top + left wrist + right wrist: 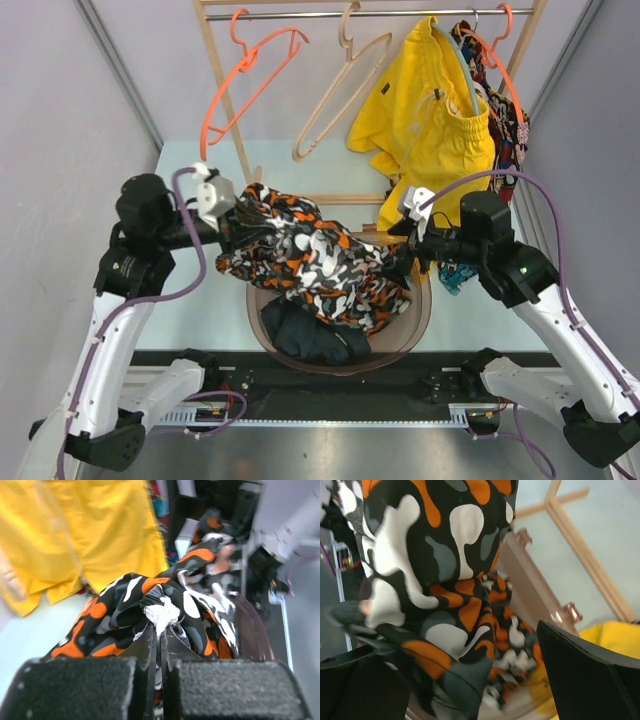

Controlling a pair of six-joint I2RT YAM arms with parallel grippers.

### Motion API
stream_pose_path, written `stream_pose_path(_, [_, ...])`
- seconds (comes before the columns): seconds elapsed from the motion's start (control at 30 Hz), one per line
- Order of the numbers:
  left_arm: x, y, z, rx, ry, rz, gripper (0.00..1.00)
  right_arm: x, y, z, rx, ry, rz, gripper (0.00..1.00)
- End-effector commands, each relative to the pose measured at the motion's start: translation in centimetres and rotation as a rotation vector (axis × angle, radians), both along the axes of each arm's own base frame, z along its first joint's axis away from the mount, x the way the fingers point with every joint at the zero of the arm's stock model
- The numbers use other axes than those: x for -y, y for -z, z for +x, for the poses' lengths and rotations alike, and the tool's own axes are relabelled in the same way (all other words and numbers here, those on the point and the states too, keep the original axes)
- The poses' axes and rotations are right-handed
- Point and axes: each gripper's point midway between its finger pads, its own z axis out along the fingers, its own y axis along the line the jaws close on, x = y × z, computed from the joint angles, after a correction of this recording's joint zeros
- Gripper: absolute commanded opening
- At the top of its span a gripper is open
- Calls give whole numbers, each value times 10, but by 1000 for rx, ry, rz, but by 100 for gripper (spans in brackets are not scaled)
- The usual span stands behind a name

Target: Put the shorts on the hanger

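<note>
The camouflage shorts [320,262] are spread above the brown basket [424,318], between my two grippers. My left gripper [228,233] holds their left end; in the left wrist view it [161,636] is shut on a bunched white-and-black fold of the shorts [165,607]. My right gripper [404,243] is at the shorts' right end. In the right wrist view it [470,680] stands open, fingers [592,677] wide apart, with the shorts [435,580] hanging loose between them. The thin orange hanger [252,78] hangs tilted on the rail at upper left, bare.
A beige hanger [345,92] hangs mid-rail. Yellow shorts [432,125] and an orange hanger with a patterned garment [508,118] hang at the right. A dark garment [316,340] lies in the basket. The wooden rack frame [222,90] stands behind.
</note>
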Motion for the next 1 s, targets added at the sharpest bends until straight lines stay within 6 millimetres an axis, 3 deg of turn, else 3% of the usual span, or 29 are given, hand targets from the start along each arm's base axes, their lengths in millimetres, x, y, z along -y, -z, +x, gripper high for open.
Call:
stream_pose_path(0.0, [13, 24, -10, 61, 55, 148, 0, 19, -22, -26, 142, -52, -8, 100])
stream_pose_path(0.07, [21, 31, -14, 72, 76, 186, 0, 25, -35, -27, 209, -27, 8, 100])
stream_pose_path(0.2, [32, 38, -9, 48, 67, 203, 0, 26, -38, -32, 243, -52, 1, 100])
stream_pose_path(0.33, [29, 39, 11, 44, -37, 226, 0, 47, 8, -27, 221, -43, -226, 100])
stream_pose_path(0.4, [27, 43, 17, 56, -67, 241, 0, 50, 11, -26, 197, -24, -228, 100])
stream_pose_path(0.43, [28, 44, 14, 59, -46, 241, 0, 47, 2, -27, 212, -26, -192, 100])
stream_pose_path(0.53, [37, 50, 0, 20, 38, 226, 0, 29, -24, -27, 226, -50, -59, 100])
stream_pose_path(0.63, [45, 56, -3, 2, 68, 228, 0, 5, -36, -9, 178, -41, 28, 100])
stream_pose_path(0.7, [49, 58, 3, -1, 53, 230, 0, -15, -44, 2, 153, -50, 88, 100])
stream_pose_path(0.8, [54, 58, 8, -28, 40, 220, 0, -41, -55, 1, 133, -99, 160, 100])
stream_pose_path(0.97, [57, 58, 5, -35, 61, 215, 0, -90, -34, -13, 114, -210, 125, 100])
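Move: The left hand still pinches a bunched corner of the patterned shorts; that corner is about 18 cm to the right hand's left, roughly level with it front to back and some 8 cm higher. From the right hand the yellow shorts hang about 18 cm ahead and 5 cm to the right. The basket's middle lies about 10 cm right of the left hand, 3 cm back and some 33 cm below; the beige hanger is about 22 cm ahead of the left hand and 10 cm right. Keeping its pinch, the left hand lowers the shorts about 7 cm over the basket and carries them some 5 cm right, towards the right hand, its fingertips tipping down about 15 degrees. The wide-open right hand first draws back and right about 4 cm each way, then turns around and sweeps about 10 cm left and slightly forward along the shorts towards the corner in the left fingers, jaws still open at the end. ##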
